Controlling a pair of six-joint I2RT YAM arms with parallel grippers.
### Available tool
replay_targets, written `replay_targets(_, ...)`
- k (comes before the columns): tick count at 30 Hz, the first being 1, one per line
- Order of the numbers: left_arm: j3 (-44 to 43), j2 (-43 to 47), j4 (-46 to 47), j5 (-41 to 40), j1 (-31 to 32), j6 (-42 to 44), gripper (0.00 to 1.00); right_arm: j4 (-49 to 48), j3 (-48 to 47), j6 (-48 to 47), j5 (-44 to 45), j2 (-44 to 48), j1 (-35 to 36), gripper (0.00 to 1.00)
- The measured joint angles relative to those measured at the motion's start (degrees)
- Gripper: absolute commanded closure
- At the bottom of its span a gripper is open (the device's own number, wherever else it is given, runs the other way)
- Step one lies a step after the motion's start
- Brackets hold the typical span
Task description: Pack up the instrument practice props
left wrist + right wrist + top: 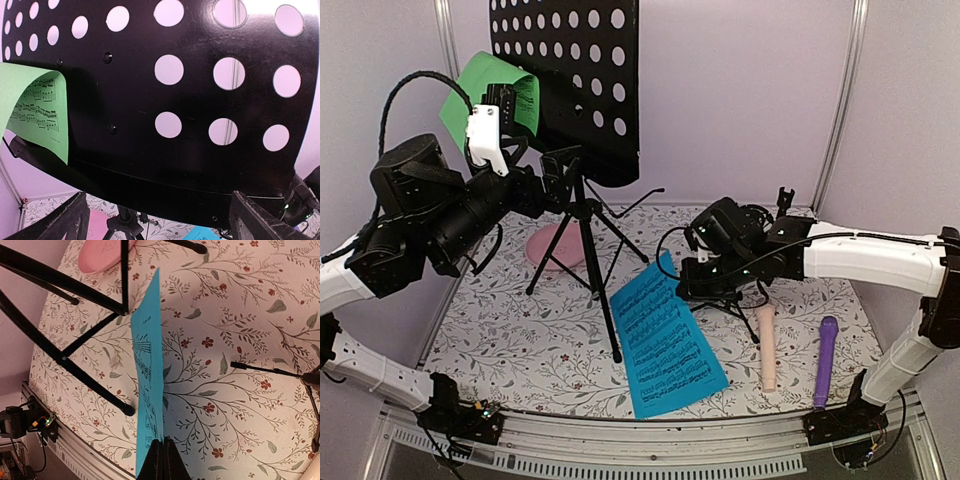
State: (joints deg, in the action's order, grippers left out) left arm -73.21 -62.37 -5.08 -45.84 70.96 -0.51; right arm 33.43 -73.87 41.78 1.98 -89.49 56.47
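The black perforated music rack point(570, 70) stands on its tripod point(595, 260) at the back, with a green sheet point(485, 90) curling over its left side. My left gripper point(510, 115) is raised beside the green sheet. It is open wide, and in the left wrist view the rack's perforated panel fills the space ahead of the left gripper point(160, 225). A blue sheet point(665, 340) lies at the front centre with its far edge lifted. My right gripper point(164, 452) is shut on that blue sheet point(149, 355). A beige microphone point(767, 345) and a purple microphone point(826, 360) lie at the front right.
A pink dish point(555, 245) sits behind the tripod legs point(65, 355). Thin black legs of a small support point(265, 371) reach out under my right arm. Walls close in the floral-patterned table at the back and both sides.
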Motion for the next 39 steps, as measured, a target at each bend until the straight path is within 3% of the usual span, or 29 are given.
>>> replay_targets(15,0.0,0.0,-0.22,0.17,0.0,-0.35,0.02,4.98,2.05,5.01,4.17,-8.92,0.0,0.99)
replay_targets(28,0.09,0.42,-0.24,0.11,0.0,-1.07,0.02,9.62,-0.92,5.18,8.07,-9.53,0.0,0.82)
replay_targets(32,0.24,0.74,-0.24,0.07,0.0,-1.07,0.02,11.26,-2.45,5.14,8.39,-9.51,0.0,0.71)
replay_targets(39,0.79,0.98,-0.24,-0.04,0.0,-1.03,0.02,13.46,-4.09,4.98,8.44,-7.21,0.0,0.65)
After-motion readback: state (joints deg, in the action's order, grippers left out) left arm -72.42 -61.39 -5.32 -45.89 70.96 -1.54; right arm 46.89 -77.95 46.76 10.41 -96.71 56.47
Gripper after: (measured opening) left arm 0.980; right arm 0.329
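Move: The right hand still pinches the blue sheet by its right edge, near the far end. The bare spot for it lies about 7 cm back, 2 cm left and 16 cm below. The tall stand's near foot is about 13 cm left and 8 cm back, the small tripod 12 cm right and 7 cm ahead, the beige microphone 19 cm right and 5 cm back. From the left hand, the spot lies about 19 cm right, 5 cm back and 45 cm below. Down towards the table and slightly right goes the right hand, quickly at first, sinking about 9 cm with the blue sheet while the wrist turns some 20 degrees to point more steeply down. There the fingers start to part, let go of the sheet's edge and open to about a third as the hand eases back up about 4 cm. ##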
